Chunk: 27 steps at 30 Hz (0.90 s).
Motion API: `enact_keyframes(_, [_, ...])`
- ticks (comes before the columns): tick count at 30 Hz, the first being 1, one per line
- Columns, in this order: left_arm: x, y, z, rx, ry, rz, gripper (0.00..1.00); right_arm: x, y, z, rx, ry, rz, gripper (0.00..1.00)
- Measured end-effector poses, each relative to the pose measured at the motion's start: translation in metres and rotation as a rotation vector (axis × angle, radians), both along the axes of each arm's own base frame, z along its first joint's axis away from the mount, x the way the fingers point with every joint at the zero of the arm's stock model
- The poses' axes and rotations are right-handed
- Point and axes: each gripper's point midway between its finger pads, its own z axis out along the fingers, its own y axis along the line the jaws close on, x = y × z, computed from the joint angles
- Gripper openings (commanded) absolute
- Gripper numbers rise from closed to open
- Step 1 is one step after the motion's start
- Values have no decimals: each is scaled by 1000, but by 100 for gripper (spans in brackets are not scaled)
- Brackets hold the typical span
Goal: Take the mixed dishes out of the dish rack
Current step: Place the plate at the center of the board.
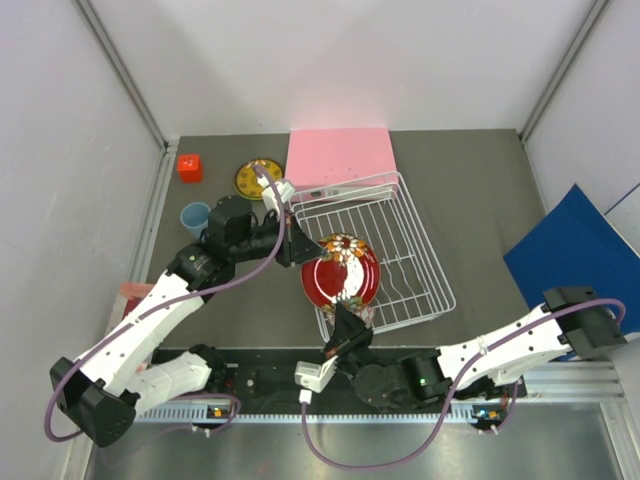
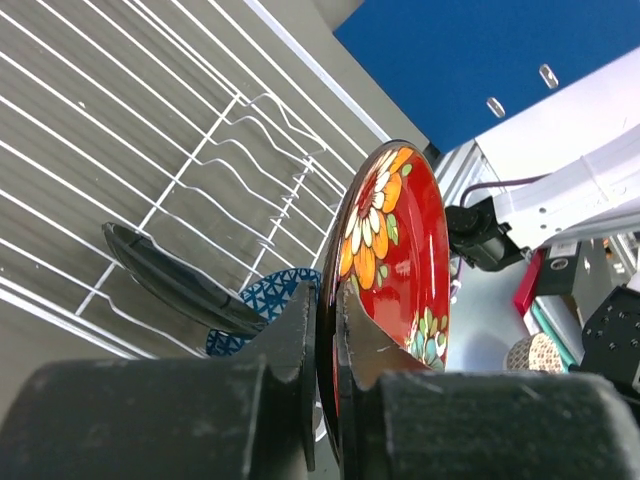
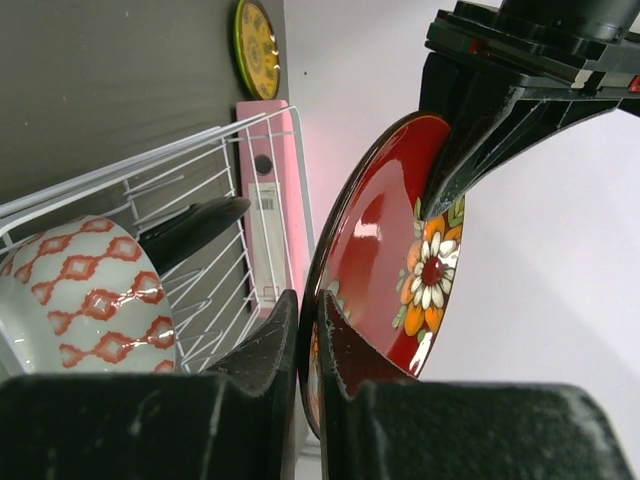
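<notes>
The black-and-red plate (image 1: 342, 272) with a flower pattern is held face up over the near left part of the white wire dish rack (image 1: 405, 240). My left gripper (image 1: 303, 250) is shut on its far rim, and the left wrist view shows the jaws (image 2: 328, 305) pinching the plate (image 2: 395, 240). My right gripper (image 1: 346, 322) is shut on its near rim (image 3: 308, 305). The small patterned bowl lies in the rack beside the plate, blue inside (image 2: 262, 300), red-white outside (image 3: 80, 290). The yellow-amber plate (image 1: 258, 178) and the light blue cup (image 1: 194, 217) sit on the table left of the rack.
A flat pink box (image 1: 340, 158) lies against the rack's far edge. A small red cube (image 1: 190, 167) sits at the far left. A blue folder (image 1: 575, 260) leans at the right. A dark elongated piece (image 2: 170, 275) lies in the rack near the bowl.
</notes>
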Motion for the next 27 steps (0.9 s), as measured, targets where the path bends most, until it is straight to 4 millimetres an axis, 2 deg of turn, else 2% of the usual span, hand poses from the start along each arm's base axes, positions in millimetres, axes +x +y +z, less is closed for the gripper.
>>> enact_keyframes(1, [0, 1, 0, -1, 5, 8, 0, 0, 0, 0, 0, -1, -1, 29])
enact_keyframes(2, [0, 1, 0, -3, 9, 16, 0, 0, 0, 0, 0, -3, -1, 48])
enact_keyframes(4, [-1, 1, 1, -4, 1, 17, 0, 1, 0, 2, 14, -3, -7, 60])
enact_keyframes(5, [-1, 2, 0, 4, 0, 22, 0, 1, 0, 5, 19, -9, -16, 71])
enact_keyframes(7, [0, 4, -4, 18, 4, 41, 0, 3, -2, 9, 43, -11, -35, 80])
enact_keyframes(8, [1, 6, -5, 26, 5, 56, 0, 3, -3, 11, 50, -12, -44, 99])
enact_keyframes(13, [17, 21, -9, 60, 1, 175, 0, 7, -12, 22, 116, -16, -108, 100])
enact_keyframes(17, [39, 51, 0, 50, -10, 356, 0, 12, -25, 43, 237, 5, -179, 100])
enact_keyframes(21, [69, 103, 7, 36, -1, 624, 0, 21, -52, 87, 509, 92, -280, 100])
enact_keyframes(22, [77, 121, 5, 48, 10, 716, 0, 24, -60, 99, 603, 128, -303, 100])
enact_keyframes(24, [88, 142, -5, 84, 40, 832, 0, 31, -77, 122, 783, 199, -341, 100])
enact_keyframes(27, [97, 153, -26, 137, 107, 900, 0, 40, -102, 139, 992, 284, -378, 100])
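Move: The red plate is gripped by both hands, its middle some 8 cm ahead of the right hand. From the left hand, bare counter for it lies about 17 cm forward, 18 left and 25 below; the yellow plate is roughly 33 ahead and 15 left, the rack's middle 10 ahead and 17 right. The patterned bowl sits about 6 ahead, 6 left and 14 below the right hand. Right hand lets go, rising 14 cm; left carries the plate about 15 cm left, 10 forward, turning counter-clockwise. ##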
